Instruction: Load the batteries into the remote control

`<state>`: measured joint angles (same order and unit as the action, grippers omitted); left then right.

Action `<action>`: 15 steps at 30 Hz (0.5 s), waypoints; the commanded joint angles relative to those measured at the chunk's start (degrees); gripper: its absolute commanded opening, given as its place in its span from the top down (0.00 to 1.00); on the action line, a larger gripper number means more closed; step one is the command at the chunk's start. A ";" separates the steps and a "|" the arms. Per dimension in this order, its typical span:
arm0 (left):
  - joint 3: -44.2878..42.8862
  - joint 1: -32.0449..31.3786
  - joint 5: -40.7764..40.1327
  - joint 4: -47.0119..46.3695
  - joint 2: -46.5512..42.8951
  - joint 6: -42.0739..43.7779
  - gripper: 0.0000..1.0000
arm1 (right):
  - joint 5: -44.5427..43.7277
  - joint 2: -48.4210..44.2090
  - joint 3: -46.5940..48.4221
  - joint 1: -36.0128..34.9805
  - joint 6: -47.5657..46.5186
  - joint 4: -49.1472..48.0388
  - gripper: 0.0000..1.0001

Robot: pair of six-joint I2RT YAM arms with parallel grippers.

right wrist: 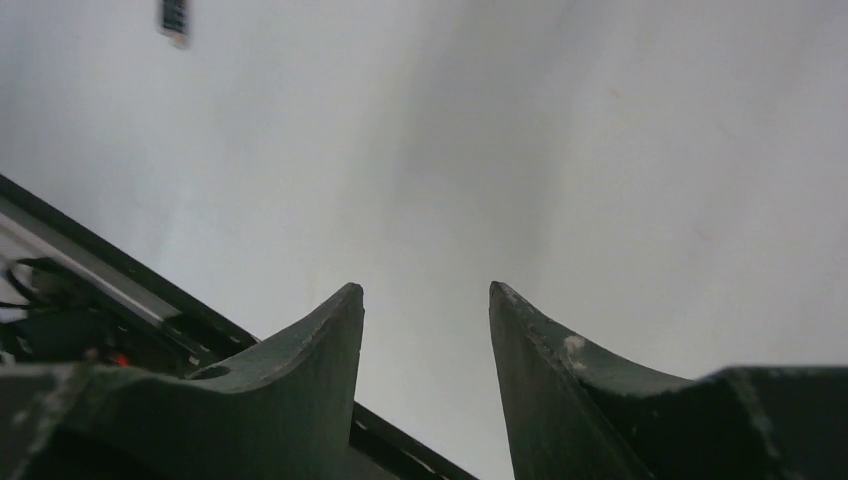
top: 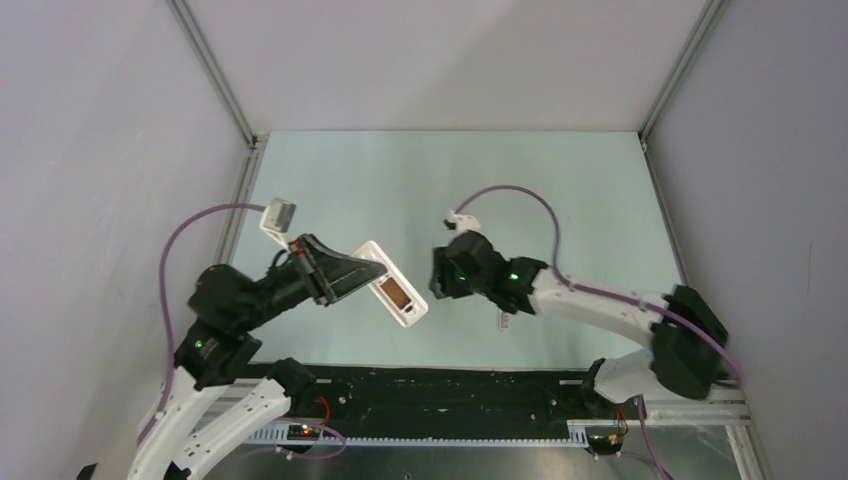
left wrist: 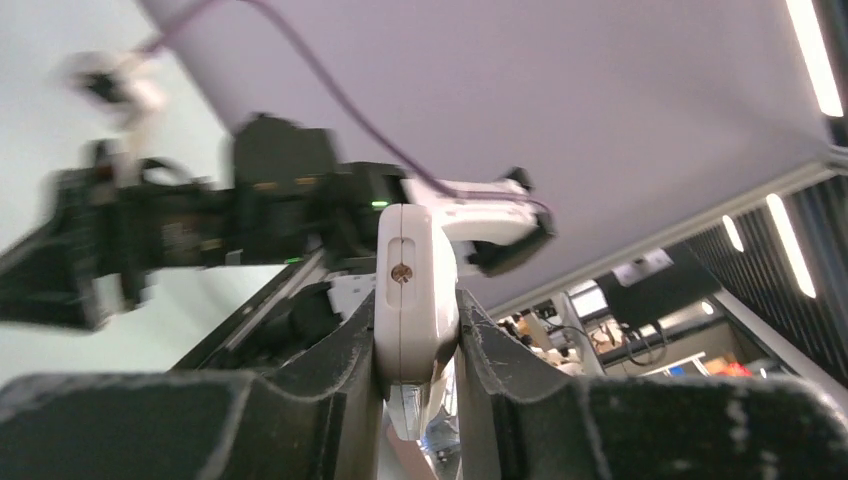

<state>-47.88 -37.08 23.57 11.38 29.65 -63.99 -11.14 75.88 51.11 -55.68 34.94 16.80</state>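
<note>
My left gripper (top: 350, 276) is shut on the white remote control (top: 392, 285) and holds it tilted above the table, its open brownish battery bay (top: 397, 293) facing up. In the left wrist view the remote control (left wrist: 415, 290) stands edge-on, clamped between both fingers of the left gripper (left wrist: 417, 318). My right gripper (top: 440, 283) hovers just right of the remote, apart from it. It is open, and in the right wrist view the right gripper (right wrist: 425, 300) has nothing between its fingers. One small battery (top: 505, 320) lies on the table under the right forearm, and the battery (right wrist: 174, 18) also shows in the right wrist view.
White boxy modules with purple cables sit on each wrist, one on the left (top: 278, 213) and one on the right (top: 462, 215). A black strip (top: 450, 385) runs along the table's near edge. Grey enclosure walls with metal posts (top: 215, 75) bound the pale table.
</note>
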 commanded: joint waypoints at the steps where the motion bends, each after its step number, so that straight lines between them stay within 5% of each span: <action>1: -5.51 0.29 3.98 0.48 -0.53 0.05 1.00 | 2.67 12.64 13.58 -3.02 1.41 -4.11 0.46; 9: -7.78 0.27 4.89 1.10 -2.42 -1.47 1.00 | 9.92 38.45 41.65 -4.50 6.34 -6.20 0.54; 15: -6.48 0.34 5.39 1.27 -3.75 -2.74 1.00 | 9.33 58.93 73.03 -6.34 4.61 8.06 0.49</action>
<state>-53.95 -37.08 27.18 13.30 27.07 -65.06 -2.66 127.20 107.66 -60.62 39.44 16.08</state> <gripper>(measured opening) 0.308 0.496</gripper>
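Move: The two batteries lie side by side on the table, about 35 cm to the right hand's left, 11 cm farther out and 11 cm below it. The battery cover lies some 12 cm to that hand's right, 2 cm back and 11 cm down; the remote control hangs in the left gripper, roughly 8 cm left, 14 cm back and 25 cm above. From the left hand the batteries are about 23 cm left, 20 cm ahead and 37 cm below. The right hand sweeps fast to its left, about 25 cm with some 7 cm forward, passing low on the far side of the raised remote control towards the batteries; it stays nearly level, rising a couple of centimetres and sinking back, turns slightly counter-clockwise and flattens a little, its fingers staying about half open and touching nothing. The left hand keeps its pinch on the remote control and draws it some 5 cm up and back, turning only slightly. ##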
